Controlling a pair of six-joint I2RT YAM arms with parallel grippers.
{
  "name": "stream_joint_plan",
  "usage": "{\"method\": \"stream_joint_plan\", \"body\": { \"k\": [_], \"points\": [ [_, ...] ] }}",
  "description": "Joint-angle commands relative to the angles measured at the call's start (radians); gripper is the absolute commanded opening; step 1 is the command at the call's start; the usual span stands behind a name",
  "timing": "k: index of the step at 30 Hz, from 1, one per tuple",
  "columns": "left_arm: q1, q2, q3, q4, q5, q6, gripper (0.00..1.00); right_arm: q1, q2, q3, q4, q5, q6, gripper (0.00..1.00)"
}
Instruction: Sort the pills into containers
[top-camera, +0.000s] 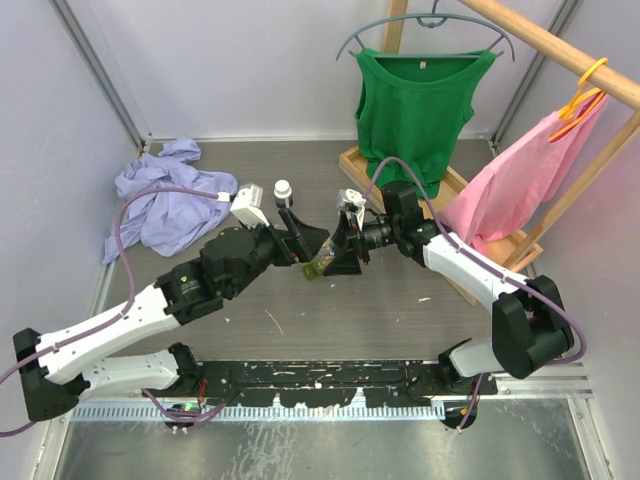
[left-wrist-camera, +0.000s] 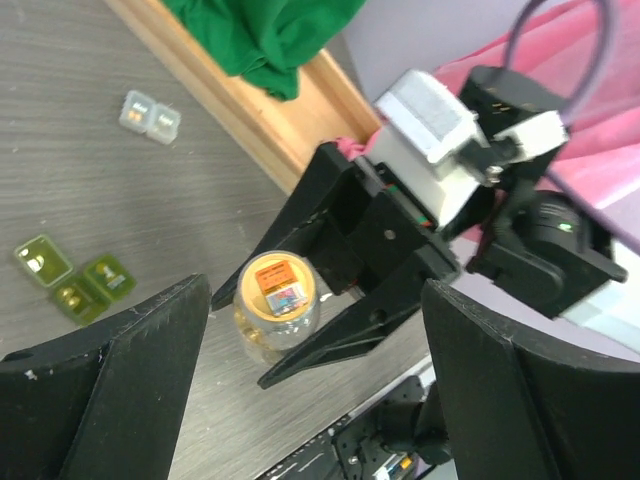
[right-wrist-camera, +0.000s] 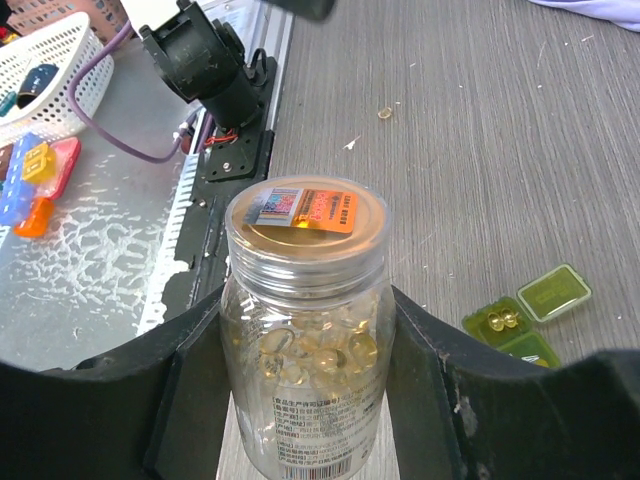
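Observation:
My right gripper (right-wrist-camera: 305, 375) is shut on a clear pill bottle (right-wrist-camera: 305, 300), held upright above the table. Yellow softgel pills (right-wrist-camera: 315, 350) fill its lower part, and a foil seal with an orange label covers its mouth. My left gripper (left-wrist-camera: 315, 335) is open, its fingers apart on either side of the bottle (left-wrist-camera: 277, 300) without touching it. On the table lie the olive green container (left-wrist-camera: 72, 280), one lid open, with two pills (right-wrist-camera: 497, 322) in one compartment, and the clear container (left-wrist-camera: 150, 117). In the top view both grippers meet at the bottle (top-camera: 316, 266) mid-table.
A lilac cloth (top-camera: 165, 200) lies at the back left. A wooden rack (top-camera: 360, 165) at the back right carries a green top (top-camera: 415, 110) and a pink garment (top-camera: 520, 190). A small white-capped bottle (top-camera: 283, 190) stands behind the grippers. One loose pill (right-wrist-camera: 384, 113) lies on the table.

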Motion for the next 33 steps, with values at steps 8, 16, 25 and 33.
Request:
{"method": "stream_joint_plan", "body": {
  "k": [8,16,25,33],
  "points": [
    [-0.045,0.164,0.137,-0.155,-0.150,-0.081,0.88,0.003,-0.028,0.057,0.005,0.015,-0.025,0.01],
    [-0.047,0.218,0.146,-0.105,-0.114,-0.093,0.75,0.002,-0.026,0.058,0.000,0.016,-0.028,0.01],
    [-0.047,0.233,0.140,-0.097,-0.109,-0.084,0.60,0.003,-0.026,0.059,-0.004,0.014,-0.030,0.01],
    [-0.046,0.228,0.119,-0.079,-0.089,-0.066,0.45,0.002,-0.023,0.059,-0.005,0.006,-0.028,0.01]
  ]
}}
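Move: The capped end of the clear pill jar, held upright in the right gripper, lies about 7 cm below the left hand, 4 cm to its right and 2 cm ahead. On the table some 30 cm below the left hand, the green pill boxes are about 4 cm ahead and 2 cm left, and the clear pill box about 18 cm ahead and 7 cm right. From the right hand, the cap is about 5 cm above, 1 cm left and level fore-and-aft. Left hand sinks about 6.5 cm and 3 cm right, half-closing its fingers around the cap the right keeps steady. ##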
